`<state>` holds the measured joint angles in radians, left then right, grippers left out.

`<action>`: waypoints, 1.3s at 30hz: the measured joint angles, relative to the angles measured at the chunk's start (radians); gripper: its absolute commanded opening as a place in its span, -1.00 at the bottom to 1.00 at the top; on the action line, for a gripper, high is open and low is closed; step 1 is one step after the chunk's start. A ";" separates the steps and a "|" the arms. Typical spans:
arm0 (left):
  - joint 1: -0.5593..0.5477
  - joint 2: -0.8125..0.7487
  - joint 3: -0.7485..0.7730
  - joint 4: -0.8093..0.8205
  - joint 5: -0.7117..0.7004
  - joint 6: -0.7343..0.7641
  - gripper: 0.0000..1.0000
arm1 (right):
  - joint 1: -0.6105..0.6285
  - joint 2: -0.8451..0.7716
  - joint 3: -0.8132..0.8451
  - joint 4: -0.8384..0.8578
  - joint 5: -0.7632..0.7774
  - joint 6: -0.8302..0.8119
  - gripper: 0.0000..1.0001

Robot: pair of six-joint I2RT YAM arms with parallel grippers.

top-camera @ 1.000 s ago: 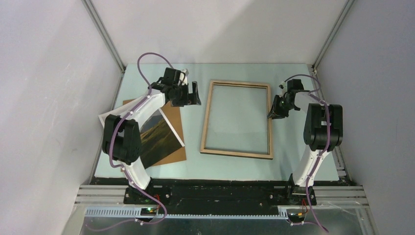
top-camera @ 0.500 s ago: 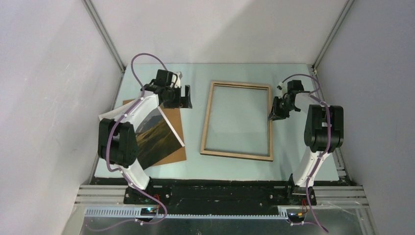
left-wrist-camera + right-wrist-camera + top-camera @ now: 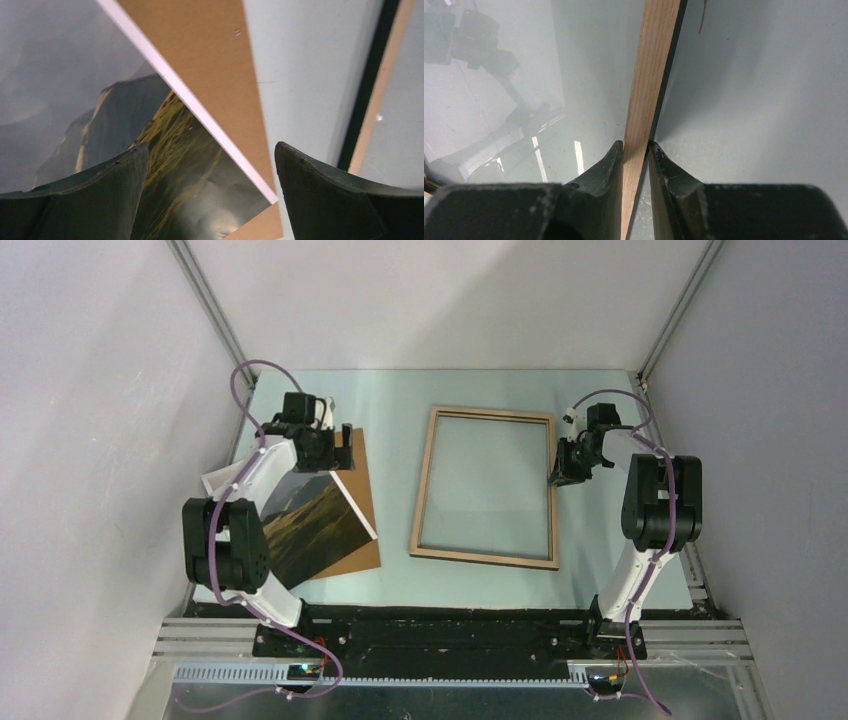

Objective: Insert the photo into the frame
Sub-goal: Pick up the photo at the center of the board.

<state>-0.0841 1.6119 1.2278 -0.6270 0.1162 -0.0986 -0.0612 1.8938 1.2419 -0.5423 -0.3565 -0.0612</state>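
The frame (image 3: 423, 480) lies flat mid-table, light-wood side up, with its clear pane (image 3: 524, 75) inside. My right gripper (image 3: 560, 472) is shut on the frame's right rail (image 3: 655, 60); in the right wrist view the gripper (image 3: 635, 146) has both fingers pressed against the wood strip. The photo (image 3: 315, 520), dark mountains and yellow-green hills with a white border, lies picture-up on the left, askew on a brown backing panel (image 3: 362, 485). My left gripper (image 3: 343, 448) hovers open over the photo's far right edge. In the left wrist view this gripper (image 3: 210, 147) spans the photo (image 3: 100, 115) and its white border, nothing between the fingers.
The brown backing panel (image 3: 200, 60) sticks out from under the photo on its right and near sides. A strip of pale table separates it from the frame's left rail (image 3: 380, 95). Grey walls close in left, right and behind; the left arm covers the photo's left part.
My left arm has swung left, from beside the frame's far left corner to above the photo and backing panel, still open. The right gripper and the frame have stayed put.
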 measured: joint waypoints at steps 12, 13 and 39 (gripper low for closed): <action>0.227 -0.124 -0.152 -0.023 -0.069 0.092 0.99 | 0.042 -0.063 0.012 -0.016 0.005 -0.046 0.39; 0.248 -0.132 -0.163 -0.024 -0.071 0.099 0.99 | 0.054 -0.076 0.019 -0.015 0.008 -0.045 0.41; 0.724 -0.208 -0.265 -0.045 -0.094 0.304 0.98 | 0.740 0.234 0.708 -0.071 0.074 -0.039 0.48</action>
<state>0.6403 1.4040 0.9630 -0.6716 0.0223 0.2058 0.6788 2.1281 1.9495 -0.6128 -0.2821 -0.1001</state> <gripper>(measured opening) 0.994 0.739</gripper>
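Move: The photo's middle lies about 15 cm back and 14 cm left of the open left gripper, some 10 cm below it. The brown backing board under the photo has its middle 15 cm back and 10 cm left of that gripper. From the right gripper, which grips the frame's right bar near table height, the photo's middle is about 65 cm left and 8 cm back; the frame's middle is some 16 cm left and 2 cm back. Swing the left gripper, still wide open, left and back over the photo to above its left white border, about 27 cm in all, sinking slightly and turning some 30 degrees counter-clockwise. Meanwhile open the right fingers off the frame's right bar, rise clear, and sweep left some 35 cm across the frame towards the photo, turning counter-clockwise with the fingertips tilting outward and dipping a little at the end. ##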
